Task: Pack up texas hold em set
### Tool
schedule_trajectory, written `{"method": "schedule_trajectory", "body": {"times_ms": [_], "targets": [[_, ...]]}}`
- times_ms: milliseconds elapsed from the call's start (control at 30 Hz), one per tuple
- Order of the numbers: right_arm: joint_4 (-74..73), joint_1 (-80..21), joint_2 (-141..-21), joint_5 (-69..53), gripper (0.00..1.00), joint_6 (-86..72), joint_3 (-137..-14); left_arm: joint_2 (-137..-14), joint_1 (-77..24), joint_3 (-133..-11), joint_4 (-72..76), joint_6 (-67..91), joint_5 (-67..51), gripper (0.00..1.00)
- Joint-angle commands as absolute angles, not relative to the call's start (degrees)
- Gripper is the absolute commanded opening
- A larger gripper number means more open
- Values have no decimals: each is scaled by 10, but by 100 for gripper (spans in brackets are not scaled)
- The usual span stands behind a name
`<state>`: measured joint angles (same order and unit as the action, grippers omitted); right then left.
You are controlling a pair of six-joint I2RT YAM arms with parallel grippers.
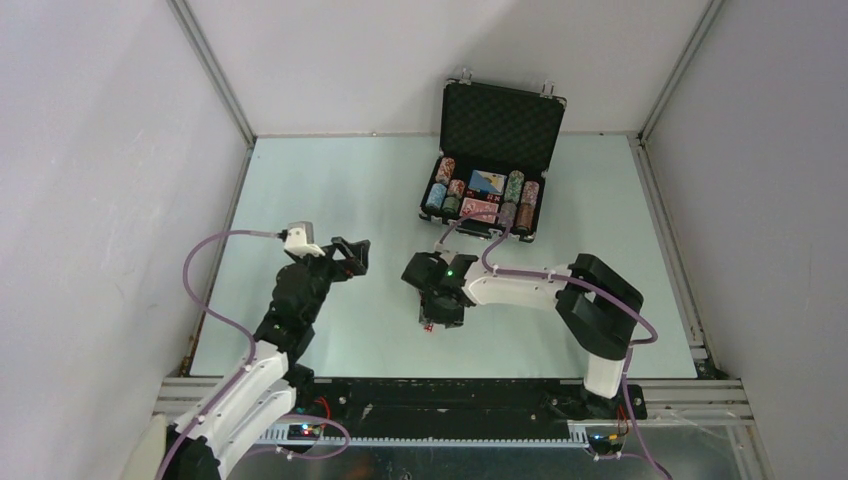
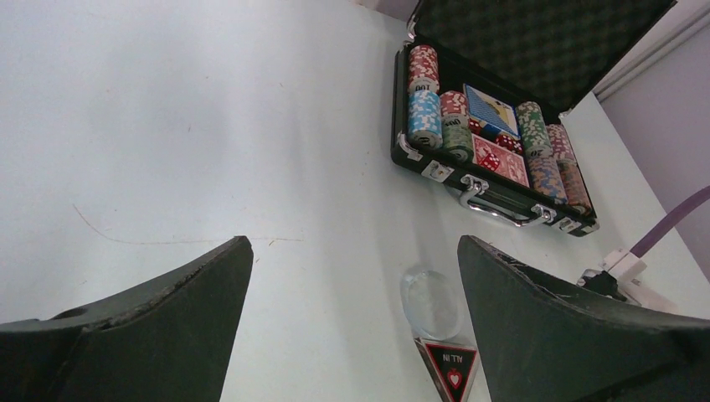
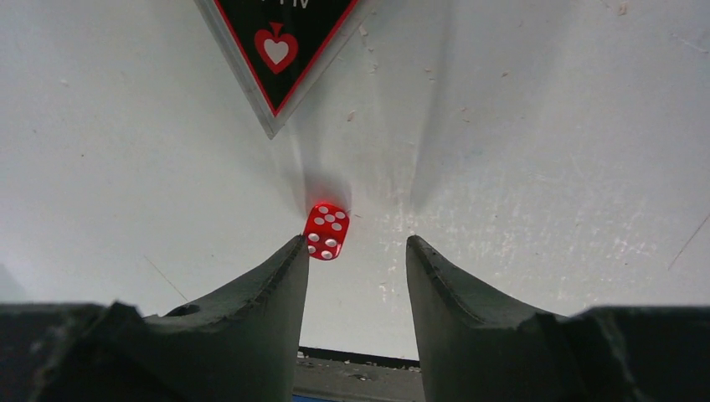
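The black briefcase (image 1: 497, 125) stands open at the table's far side, holding striped chip stacks (image 1: 446, 170), card decks (image 1: 487, 183) and red dice; it also shows in the left wrist view (image 2: 435, 172). A loose red die (image 3: 326, 230) lies on the table just off the left fingertip of my right gripper (image 3: 356, 243), which is open and empty above it. The die also shows in the top view (image 1: 427, 328) under that gripper (image 1: 435, 312). A black triangular dealer token (image 3: 280, 50) lies just beyond it. My left gripper (image 2: 352, 251) is open and empty, with a clear round token (image 2: 431, 301) and the triangular token (image 2: 452, 368) by its right finger.
White walls with metal frame rails enclose the pale green table (image 1: 330, 180). A black rail (image 1: 480, 390) runs along the near edge by the arm bases. Purple cables loop off both arms.
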<state>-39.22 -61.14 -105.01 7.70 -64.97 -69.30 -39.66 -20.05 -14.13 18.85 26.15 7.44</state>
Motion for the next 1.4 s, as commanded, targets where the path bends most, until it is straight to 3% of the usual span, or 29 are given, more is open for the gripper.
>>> {"method": "schedule_trajectory", "body": {"times_ms": [0,333,700,933,1233,1367], "targets": [[-374,-620,-1048,87,50,-666,-694,-387,-199,-138,199,270,97,100],[-358,-622,-1061,85,50,-674,-695,-387,-199,-142,194,275,96,100],[-341,-621,-1071,84,37,-677,-695,-385,-199,-142,194,274,98,100],[-341,-613,-1079,70,36,-674,-695,-387,-200,-143,194,273,100,100],[-358,-591,-1037,71,21,-653,-695,-383,-199,-143,189,269,101,100],[-351,-539,-974,90,4,-599,-695,-383,-199,-143,188,265,101,100]]}}
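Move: The die lies just off the right fingertips: level fore and aft, roughly 2 cm to their left and 1 cm below the hand point. The black ALL IN triangle is about 7 cm ahead and 2 cm left of that hand, and the clear disc some 12 cm ahead and 3 cm left, both some 2 cm lower than it. From the left hand, the die is about 13 cm back, 13 cm to the right and 15 cm below. Shift the right gripper, pointing down, about 1.5 cm left until the die lies between its half-open fingers. Sink about 1 cm while closing, and pinch the die between the fingertips. Then start away with it, forward and slightly up and to the right, towards the triangle. ##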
